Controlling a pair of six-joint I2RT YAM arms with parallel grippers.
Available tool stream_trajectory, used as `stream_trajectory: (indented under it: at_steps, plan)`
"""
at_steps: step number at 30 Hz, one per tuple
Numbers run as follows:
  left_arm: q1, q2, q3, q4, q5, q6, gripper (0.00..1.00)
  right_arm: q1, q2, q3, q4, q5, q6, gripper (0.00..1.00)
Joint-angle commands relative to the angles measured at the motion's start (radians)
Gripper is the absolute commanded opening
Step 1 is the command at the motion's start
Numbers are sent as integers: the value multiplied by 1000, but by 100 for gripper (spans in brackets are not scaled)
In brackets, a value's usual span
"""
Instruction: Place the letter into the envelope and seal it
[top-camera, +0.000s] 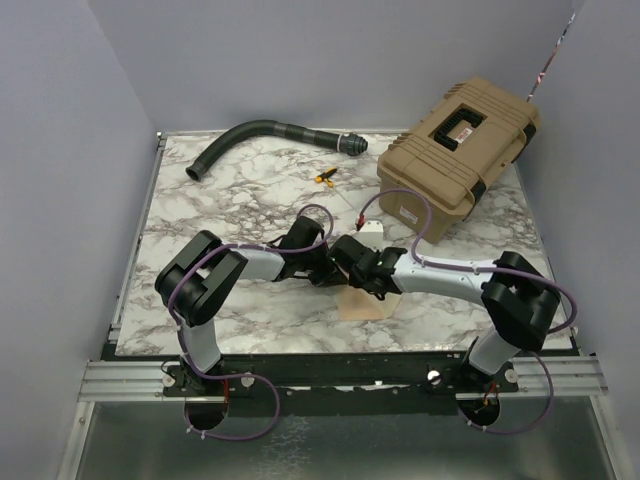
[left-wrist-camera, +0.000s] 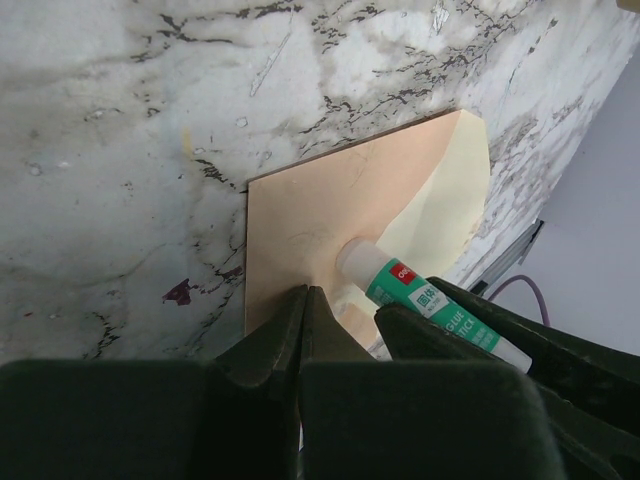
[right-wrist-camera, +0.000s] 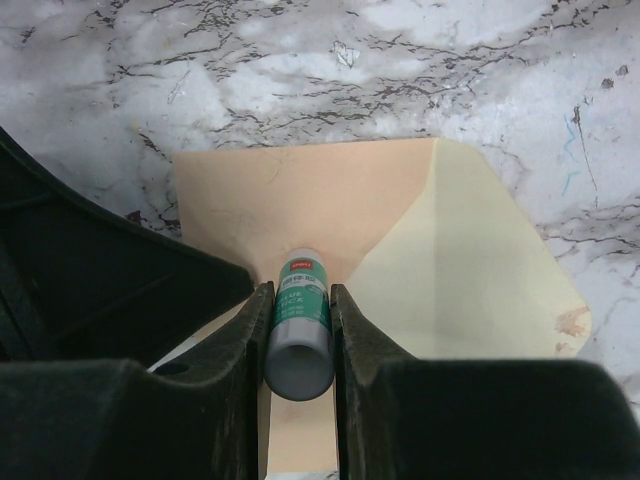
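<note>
The peach envelope (right-wrist-camera: 260, 200) lies flat on the marble table (top-camera: 220, 200), its cream-lined flap (right-wrist-camera: 470, 280) open to the right. My right gripper (right-wrist-camera: 300, 290) is shut on a green-and-white glue stick (right-wrist-camera: 298, 325), and the stick's tip touches the envelope body beside the flap's fold. My left gripper (left-wrist-camera: 307, 295) is shut with nothing between its jaws, its tips down on the envelope (left-wrist-camera: 320, 210) just left of the glue stick (left-wrist-camera: 420, 300). From the top view both grippers meet over the envelope (top-camera: 365, 303). The letter is hidden.
A tan hard case (top-camera: 455, 155) stands at the back right. A black curved hose (top-camera: 260, 135) lies along the back edge. A small yellow item (top-camera: 325, 177) sits between them, and a small white item (top-camera: 372, 228) lies just behind the grippers.
</note>
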Motion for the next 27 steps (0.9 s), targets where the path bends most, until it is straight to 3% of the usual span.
stream_trajectory:
  at_steps: [1,11,16,23,27]
  plan:
    - [5,78,-63,-194,-156,71,0,-7,50,11,-40,2,-38,0]
    - [5,17,-23,-195,-164,127,0,-15,-267,-72,40,-87,-118,0]
    - [5,-25,17,-190,-169,161,0,-110,-403,-135,48,-183,-100,0]
    - [4,-139,61,-156,-137,203,26,-268,-498,-212,119,-327,-79,0]
    - [5,-208,44,-122,-154,207,33,-336,-525,-276,218,-364,-4,0]
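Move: The right hand holds the glue stick, its tip on the envelope; the envelope's middle is about 4 cm below this hand, 1 cm ahead and 1 cm to the right. The open flap lies 5 cm to this hand's right and 1 cm ahead, also 4 cm below; the orange-handled tool is roughly 26 cm ahead and 9 cm left. For the left hand, its shut fingertips on the paper, the envelope's middle is some 4 cm right, 1 cm back and 1 cm lower. After barely stirring, the right hand lifts the glue stick off the envelope, quickly up by about 9 cm, then carries it some 6 cm to the right over the flap side, sinking a little, keeping its grip and tilting about 20 degrees so the fingers lean left. The left hand, fingertips pressed on the paper at first, stays put, then eases slightly forward and left, comes up about 3 cm off the envelope and parts its closed fingers by roughly a third. ##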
